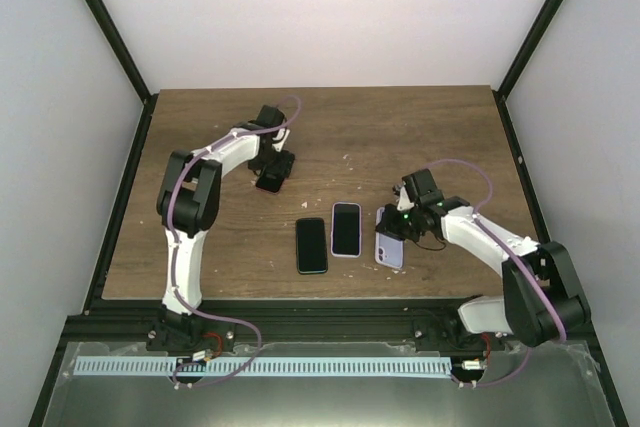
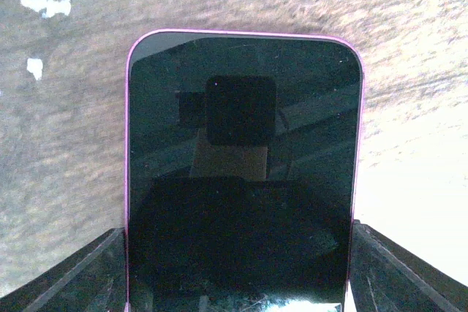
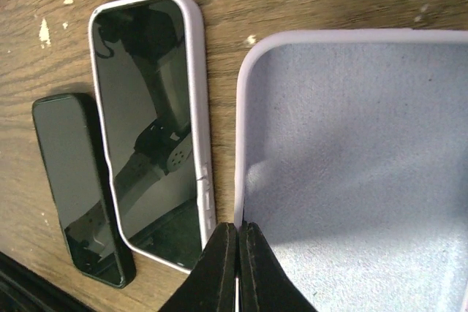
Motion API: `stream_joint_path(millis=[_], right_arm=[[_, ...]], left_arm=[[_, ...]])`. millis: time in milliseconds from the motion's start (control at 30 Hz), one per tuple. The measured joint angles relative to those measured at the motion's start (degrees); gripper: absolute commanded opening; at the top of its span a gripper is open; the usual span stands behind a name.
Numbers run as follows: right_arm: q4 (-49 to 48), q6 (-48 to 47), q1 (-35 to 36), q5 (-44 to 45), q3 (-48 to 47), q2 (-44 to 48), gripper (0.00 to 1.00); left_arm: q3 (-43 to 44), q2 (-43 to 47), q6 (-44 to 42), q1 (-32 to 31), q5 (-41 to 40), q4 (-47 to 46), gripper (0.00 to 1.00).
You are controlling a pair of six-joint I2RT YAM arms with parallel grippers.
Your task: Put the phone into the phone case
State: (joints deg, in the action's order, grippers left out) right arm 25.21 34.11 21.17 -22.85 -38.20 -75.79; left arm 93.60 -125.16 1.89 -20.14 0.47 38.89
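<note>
The phone (image 2: 241,158), black-screened with a pink rim, lies flat on the wooden table (image 1: 400,137) at the back left (image 1: 270,183). My left gripper (image 1: 272,169) (image 2: 238,233) straddles its near end, with a finger (image 2: 380,268) against each long edge. The phone case (image 3: 351,144) is lavender with a soft grey-blue lining and is held open side up above the table at the right (image 1: 389,250). My right gripper (image 1: 402,225) (image 3: 238,230) is shut on the case's left side wall, pinching the thin rim.
Two other phones lie side by side mid-table: one in a white case (image 1: 346,229) (image 3: 150,122) and a dark green one (image 1: 311,245) (image 3: 77,180) to its left. The white-cased phone sits a narrow gap from the lavender case.
</note>
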Motion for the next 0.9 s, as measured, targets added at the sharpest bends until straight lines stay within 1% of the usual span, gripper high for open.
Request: stream_joint_path(millis=[167,267,500,700,900], right_arm=[[0.72,2.12,3.06,-0.26,-2.32,2.29,0.01],[0.28,3.98,5.29,-1.03,-3.82,4.07,0.01],[-2.84,9.42,15.04,-1.51,-8.09,2.45,0.01],[-8.24,14.01,23.93,-1.84,-14.95,-8.11,0.01],[-14.32,17.75,30.95,-1.68,-24.63,-20.33,0.01]], left_arm=[[-1.66,1.57,2.60,0.00,-0.24,2.16,0.54],[-3.04,3.02,4.48,0.00,-0.22,4.00,0.52],[-6.71,7.63,7.69,0.79,0.39,7.80,0.51],[-11.65,14.78,9.73,4.81,3.63,8.96,0.50],[-15.45,22.27,11.23,9.94,6.43,9.73,0.50]])
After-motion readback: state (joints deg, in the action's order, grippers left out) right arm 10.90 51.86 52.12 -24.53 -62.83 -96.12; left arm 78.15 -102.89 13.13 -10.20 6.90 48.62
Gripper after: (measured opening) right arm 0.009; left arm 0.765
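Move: The right hand already pinches the empty lilac case by its left rim. The dark phone with the pink edge, gripped in the left hand, lies roughly 26 cm to the right hand's left, 16 cm farther out and 4 cm lower. Some 5 cm below the right hand, the cased phone is about 9 cm left and level with it, the black phone 18 cm left and 4 cm back. From the left hand, the lilac case is some 28 cm right, 18 cm back and 4 cm higher. Right hand swings its case some 23 cm left, rising, over both phones; left lifts its phone back-left. ##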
